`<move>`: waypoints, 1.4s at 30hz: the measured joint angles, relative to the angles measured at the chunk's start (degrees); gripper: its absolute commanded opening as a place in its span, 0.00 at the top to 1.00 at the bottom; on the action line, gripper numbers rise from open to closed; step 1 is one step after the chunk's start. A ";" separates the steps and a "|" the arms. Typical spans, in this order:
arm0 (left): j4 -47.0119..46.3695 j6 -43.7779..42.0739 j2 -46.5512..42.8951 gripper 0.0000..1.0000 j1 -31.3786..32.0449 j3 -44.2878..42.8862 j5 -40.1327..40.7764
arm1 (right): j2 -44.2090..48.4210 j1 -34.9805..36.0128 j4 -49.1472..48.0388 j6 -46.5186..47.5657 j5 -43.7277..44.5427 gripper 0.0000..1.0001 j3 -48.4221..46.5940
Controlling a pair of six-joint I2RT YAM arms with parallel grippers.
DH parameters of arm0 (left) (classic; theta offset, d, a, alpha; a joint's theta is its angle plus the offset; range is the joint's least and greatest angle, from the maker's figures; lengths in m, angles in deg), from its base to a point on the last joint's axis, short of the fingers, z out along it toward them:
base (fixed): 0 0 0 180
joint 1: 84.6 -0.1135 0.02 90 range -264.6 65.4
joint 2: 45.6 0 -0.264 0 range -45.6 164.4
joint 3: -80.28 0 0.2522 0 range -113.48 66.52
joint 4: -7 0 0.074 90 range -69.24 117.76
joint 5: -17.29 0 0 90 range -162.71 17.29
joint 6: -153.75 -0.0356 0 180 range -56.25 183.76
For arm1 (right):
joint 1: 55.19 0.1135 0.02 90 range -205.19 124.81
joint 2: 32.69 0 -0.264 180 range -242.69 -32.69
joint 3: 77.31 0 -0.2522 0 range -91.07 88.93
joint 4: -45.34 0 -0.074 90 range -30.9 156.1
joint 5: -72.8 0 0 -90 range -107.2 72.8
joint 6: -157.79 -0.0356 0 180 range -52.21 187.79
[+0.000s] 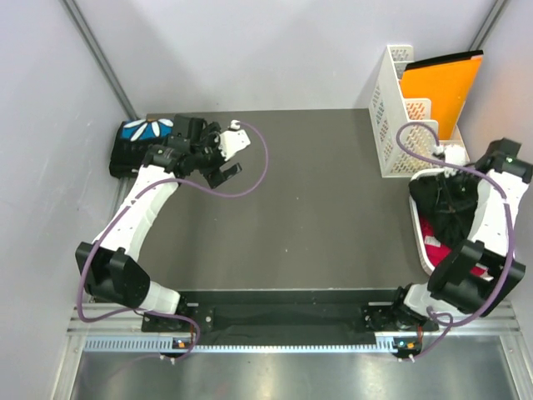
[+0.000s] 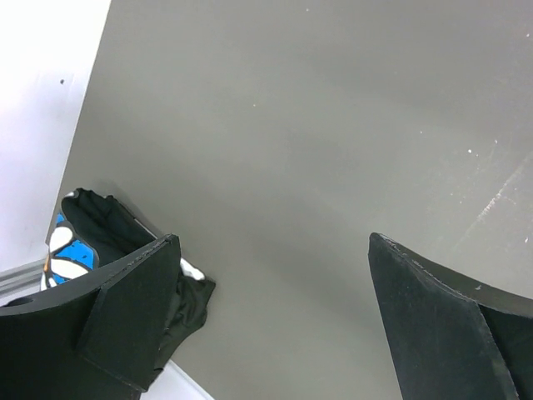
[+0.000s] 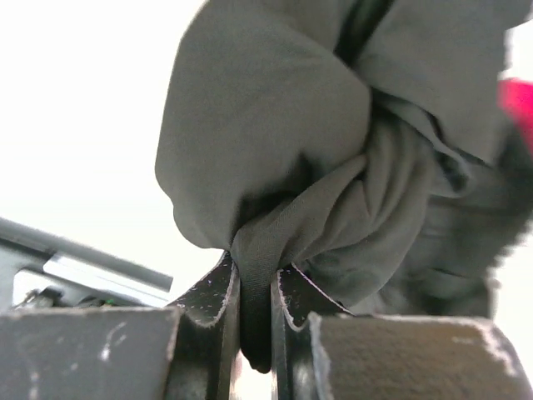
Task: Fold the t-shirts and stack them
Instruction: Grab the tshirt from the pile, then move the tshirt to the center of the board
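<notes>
A folded black t-shirt (image 1: pixel 137 137) with a blue print and white petals lies in the table's far left corner. In the left wrist view it (image 2: pixel 100 221) shows low at the left, behind one finger. My left gripper (image 1: pixel 231 157) (image 2: pixel 275 317) hangs open just right of it, with only bare tabletop between its fingers. At the right edge a second black t-shirt (image 1: pixel 441 208) lies crumpled in a white bin (image 1: pixel 420 242). My right gripper (image 1: pixel 441 179) (image 3: pixel 256 292) is shut on a fold of this shirt (image 3: pixel 275 125). Its print is hidden.
A white perforated rack (image 1: pixel 391 108) holding an orange folder (image 1: pixel 437 87) stands at the back right, just beyond the bin. Something red or pink (image 1: pixel 433 237) (image 3: pixel 518 100) lies in the bin under the shirt. Grey walls close in on both sides.
</notes>
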 measured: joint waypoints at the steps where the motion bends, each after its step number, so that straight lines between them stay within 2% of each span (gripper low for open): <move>1: -0.04 0.00 0.00 0.01 0.02 0.24 0.07 | 0.59 0.11 0.24 0.00 -0.07 1.00 -2.21; 10: -0.04 0.00 0.00 0.01 0.44 0.96 0.17 | 3.28 5.31 0.33 -2.62 -0.50 1.00 -19.93; 20: -1.03 0.15 1.01 0.01 0.59 1.81 -0.48 | 2.51 23.74 -4.37 -9.20 5.70 1.00 -29.27; 27: -1.62 0.37 2.12 0.01 0.87 2.99 -1.38 | -0.15 29.83 -13.53 -12.70 12.39 1.00 -40.54; 37: -7.08 1.29 4.83 0.01 1.31 4.68 -2.40 | -1.40 44.37 -21.00 -7.89 10.05 1.00 -41.11; 42: -10.19 3.02 8.13 0.01 2.10 4.50 -3.41 | -0.81 49.53 -29.81 -3.10 5.81 1.00 -32.68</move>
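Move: My right hand, just above the white basket, already has the black t-shirt pinched. The open middle of the table, where it goes, lies about 38 cm to the left, some 10 cm ahead and 15 cm down. The red shirt in the basket is about 13 cm below, 3 cm back and 4 cm right; the white rack stands some 20 cm ahead and 4 cm left. From my left hand, that open middle is about 15 cm right, 4 cm back and 23 cm down. I keep my right fingers shut on the black t-shirt and haul it steeply up and forward off the basket, then sweep it left high over the table, ending nearly 30 cm higher and 25 cm farther left; meanwhile the fingers tip up from pointing down towards forward, some 60 degrees, and swing counter-clockwise. My open left hand sinks about 6 cm, easing right. ##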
